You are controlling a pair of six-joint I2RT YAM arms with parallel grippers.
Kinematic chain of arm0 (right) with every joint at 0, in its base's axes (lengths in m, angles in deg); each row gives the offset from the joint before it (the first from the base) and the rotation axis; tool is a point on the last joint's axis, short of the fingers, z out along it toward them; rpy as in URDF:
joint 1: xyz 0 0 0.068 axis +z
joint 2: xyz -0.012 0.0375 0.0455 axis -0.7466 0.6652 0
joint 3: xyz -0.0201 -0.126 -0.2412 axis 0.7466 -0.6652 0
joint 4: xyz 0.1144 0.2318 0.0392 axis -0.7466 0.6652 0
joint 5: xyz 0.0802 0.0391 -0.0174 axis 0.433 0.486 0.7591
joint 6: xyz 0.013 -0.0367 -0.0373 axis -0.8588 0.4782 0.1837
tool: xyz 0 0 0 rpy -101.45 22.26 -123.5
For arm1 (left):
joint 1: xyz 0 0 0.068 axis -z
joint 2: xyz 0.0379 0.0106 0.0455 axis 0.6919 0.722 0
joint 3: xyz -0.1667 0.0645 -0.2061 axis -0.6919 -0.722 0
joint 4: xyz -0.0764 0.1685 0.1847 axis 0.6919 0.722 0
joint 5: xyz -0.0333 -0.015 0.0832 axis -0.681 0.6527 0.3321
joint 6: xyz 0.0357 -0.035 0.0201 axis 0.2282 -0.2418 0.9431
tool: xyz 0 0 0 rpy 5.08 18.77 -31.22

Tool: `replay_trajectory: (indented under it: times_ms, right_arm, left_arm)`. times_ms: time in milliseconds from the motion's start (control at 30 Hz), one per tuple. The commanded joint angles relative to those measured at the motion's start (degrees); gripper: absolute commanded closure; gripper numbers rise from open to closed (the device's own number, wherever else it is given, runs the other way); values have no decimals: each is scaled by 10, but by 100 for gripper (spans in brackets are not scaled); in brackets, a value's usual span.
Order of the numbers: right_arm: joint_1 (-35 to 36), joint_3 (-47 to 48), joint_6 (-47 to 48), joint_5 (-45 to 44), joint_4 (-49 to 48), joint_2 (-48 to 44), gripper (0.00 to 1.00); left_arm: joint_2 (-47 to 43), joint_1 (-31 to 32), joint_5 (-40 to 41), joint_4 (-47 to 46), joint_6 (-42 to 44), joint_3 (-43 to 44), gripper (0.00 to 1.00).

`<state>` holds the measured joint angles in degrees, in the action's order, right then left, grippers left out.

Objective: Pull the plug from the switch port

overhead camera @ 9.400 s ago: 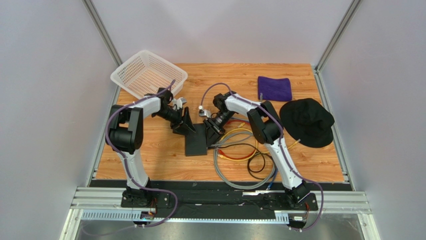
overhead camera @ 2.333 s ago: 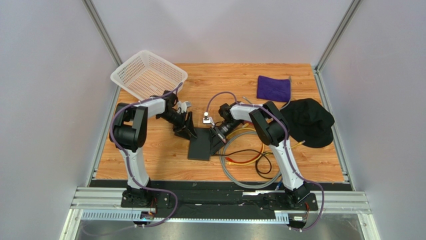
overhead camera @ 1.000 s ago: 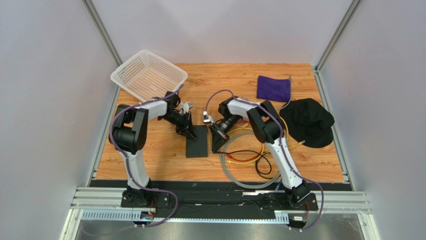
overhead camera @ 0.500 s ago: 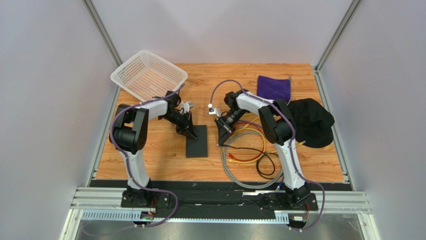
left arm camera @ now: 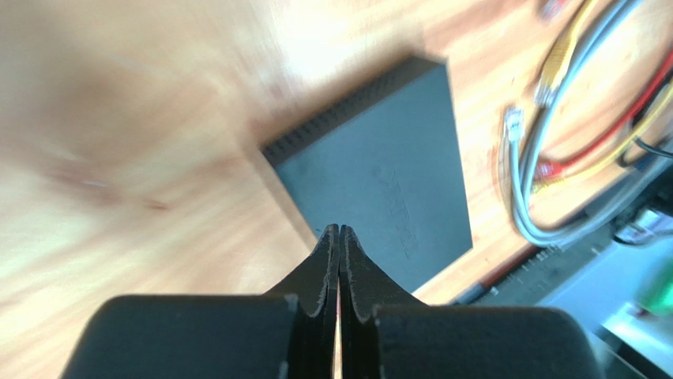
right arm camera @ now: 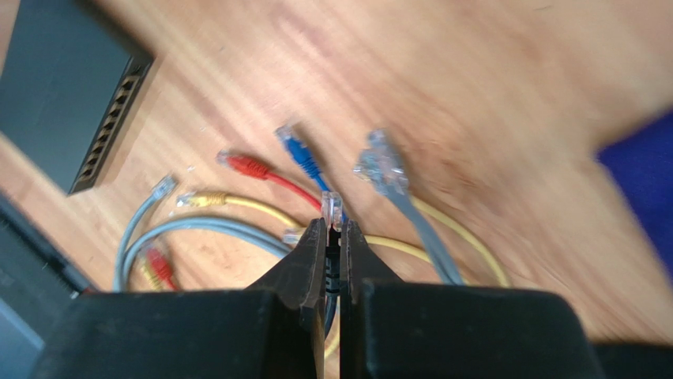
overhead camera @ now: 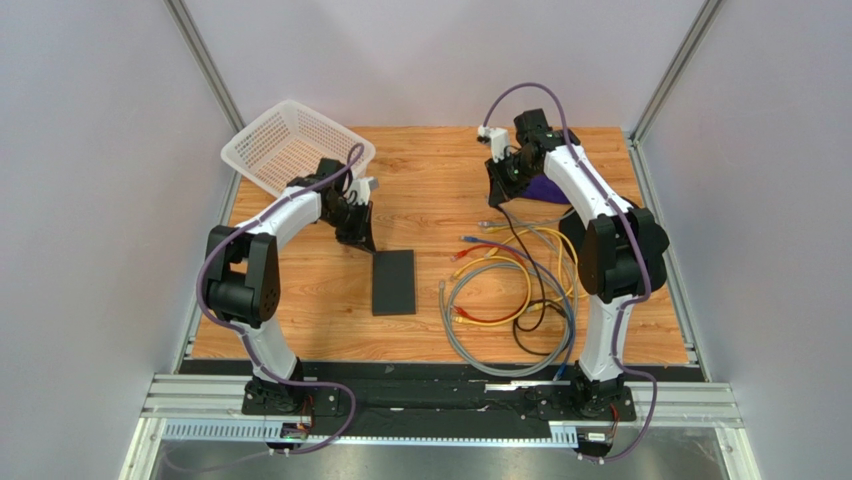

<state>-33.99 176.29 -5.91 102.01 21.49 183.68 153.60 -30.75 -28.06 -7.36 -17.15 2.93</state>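
The switch (overhead camera: 393, 282) is a flat black box lying on the wooden table; its row of sockets (right arm camera: 109, 133) shows no cable in it. In the right wrist view my right gripper (right arm camera: 332, 229) is shut on a clear plug (right arm camera: 332, 205) with a black boot. That gripper (overhead camera: 497, 190) hangs high over the back of the table, far from the switch, with the black cable (overhead camera: 522, 255) trailing down from it. My left gripper (overhead camera: 362, 240) is shut on nothing, just behind the switch's far left corner; its tips (left arm camera: 340, 230) hover above the switch (left arm camera: 379, 174).
Loose network cables lie coiled right of the switch: grey (overhead camera: 470, 345), yellow (overhead camera: 555, 250), red (overhead camera: 480, 320), with red (right arm camera: 243, 165), blue (right arm camera: 298, 154) and grey (right arm camera: 382, 169) plugs free. A white basket (overhead camera: 295, 145) stands back left. A purple cloth (right arm camera: 641, 181) lies under the right arm.
My right gripper has pulled away from the switch up and to the back right, carrying the black cable's plug. My left gripper has hardly moved and is still by the switch.
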Motion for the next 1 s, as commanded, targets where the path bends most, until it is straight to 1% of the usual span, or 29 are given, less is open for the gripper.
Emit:
replay_trajectory:
  times_ms: [0, 33, 67, 100, 133, 167, 200, 233, 267, 300, 333, 367, 433, 500, 533, 567, 600, 633, 667, 700, 733, 767, 800, 833, 867, 900, 933, 967]
  right_arm:
    - [8, 37, -67, -148, -107, -83, 95]
    - [6, 39, -75, -156, -124, -90, 95]
    - [4, 41, -95, -169, -159, -104, 91]
    - [0, 45, -103, -172, -178, -109, 83]
    - [-2, 46, -112, -172, -209, -114, 80]
    - [-2, 49, -123, -172, -220, -114, 72]
    - [-3, 60, -145, -175, -227, -113, 48]
    - [-3, 68, -156, -171, -230, -104, 39]
    - [-3, 78, -164, -154, -225, -100, 30]
    - [-2, 81, -189, -144, -222, -98, 17]
    - [-2, 68, -199, -136, -230, -107, 9]
    - [2, 55, -204, -127, -235, -118, 0]
    - [13, 14, -183, -125, -224, -157, 0]
    - [14, -17, -163, -137, -207, -192, 0]
    - [14, -31, -142, -143, -188, -226, 0]
    - [13, -37, -132, -152, -176, -237, 0]
    - [14, -29, -129, -166, -163, -243, 0]
    - [14, -15, -131, -171, -138, -244, 0]
    - [14, 32, -134, -176, -126, -239, 0]
    - [17, 58, -148, -189, -113, -230, 0]
    - [20, 92, -169, -213, -93, -203, 0]
    - [21, 147, -217, -282, -81, -188, 0]
    - [28, 173, -245, -327, -68, -160, 0]
    - [32, 183, -260, -358, -55, -154, 0]
    - [35, 177, -265, -400, -63, -157, 0]
    - [41, 132, -258, -409, -76, -177, 0]
    - [44, 108, -250, -417, -103, -189, 0]
    - [47, 84, -248, -432, -111, -197, 0]
  left_arm:
    - [-55, -4, 60, 21, 71, 70, 100]
    - [-59, -5, 68, 23, 77, 87, 100]
    - [-67, -6, 81, 29, 89, 94, 100]
    - [-71, -6, 87, 34, 96, 103, 100]
    - [-77, -6, 92, 36, 101, 117, 100]
    - [-81, -8, 99, 43, 110, 124, 100]
    - [-84, -8, 102, 46, 112, 134, 100]
    - [-91, -9, 105, 48, 115, 140, 99]
    - [-96, -10, 110, 51, 122, 143, 96]
    - [-101, -10, 113, 54, 125, 151, 92]
    - [-112, -10, 115, 60, 131, 155, 77]
    - [-119, -10, 117, 64, 140, 158, 68]
    - [-142, -11, 118, 91, 150, 182, 55]
    - [-163, -13, 113, 108, 176, 211, 50]
    - [-183, -13, 112, 126, 191, 223, 44]
    - [-192, -13, 118, 130, 214, 235, 39]
    - [-198, -13, 123, 132, 223, 262, 36]
    - [-208, -12, 129, 125, 229, 273, 29]
    - [-211, -13, 143, 114, 234, 284, 26]
    - [-212, -13, 153, 98, 228, 298, 24]
    - [-212, -13, 168, 55, 214, 302, 12]
    - [-214, -15, 198, 29, 167, 302, 12]
    - [-217, -18, 208, 3, 140, 294, 11]
    - [-221, -21, 228, -40, 86, 287, 11]
    - [-221, -23, 236, -51, 62, 283, 11]
    - [-219, -23, 238, -53, 54, 270, 11]
    - [-219, -23, 224, -60, 34, 258, 10]
    - [-219, -23, 216, -60, 34, 243, 11]
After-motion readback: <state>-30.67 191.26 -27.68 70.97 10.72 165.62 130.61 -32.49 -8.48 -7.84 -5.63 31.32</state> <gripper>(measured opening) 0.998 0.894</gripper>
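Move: The right hand holds the black plug, clear of the switch, with the middle of the cable pile about 17 cm back, 7 cm right and 11 cm below. The loose grey plug is about 1 cm ahead and 1 cm left of that hand, the blue plug 3 cm back and 5 cm left, both low. From the left hand, shut and empty, the switch is roughly 6 cm back, 4 cm right and 4 cm lower. Opening wide, both hands rise 25 to 30 cm from the table, the right letting go of the black plug. ##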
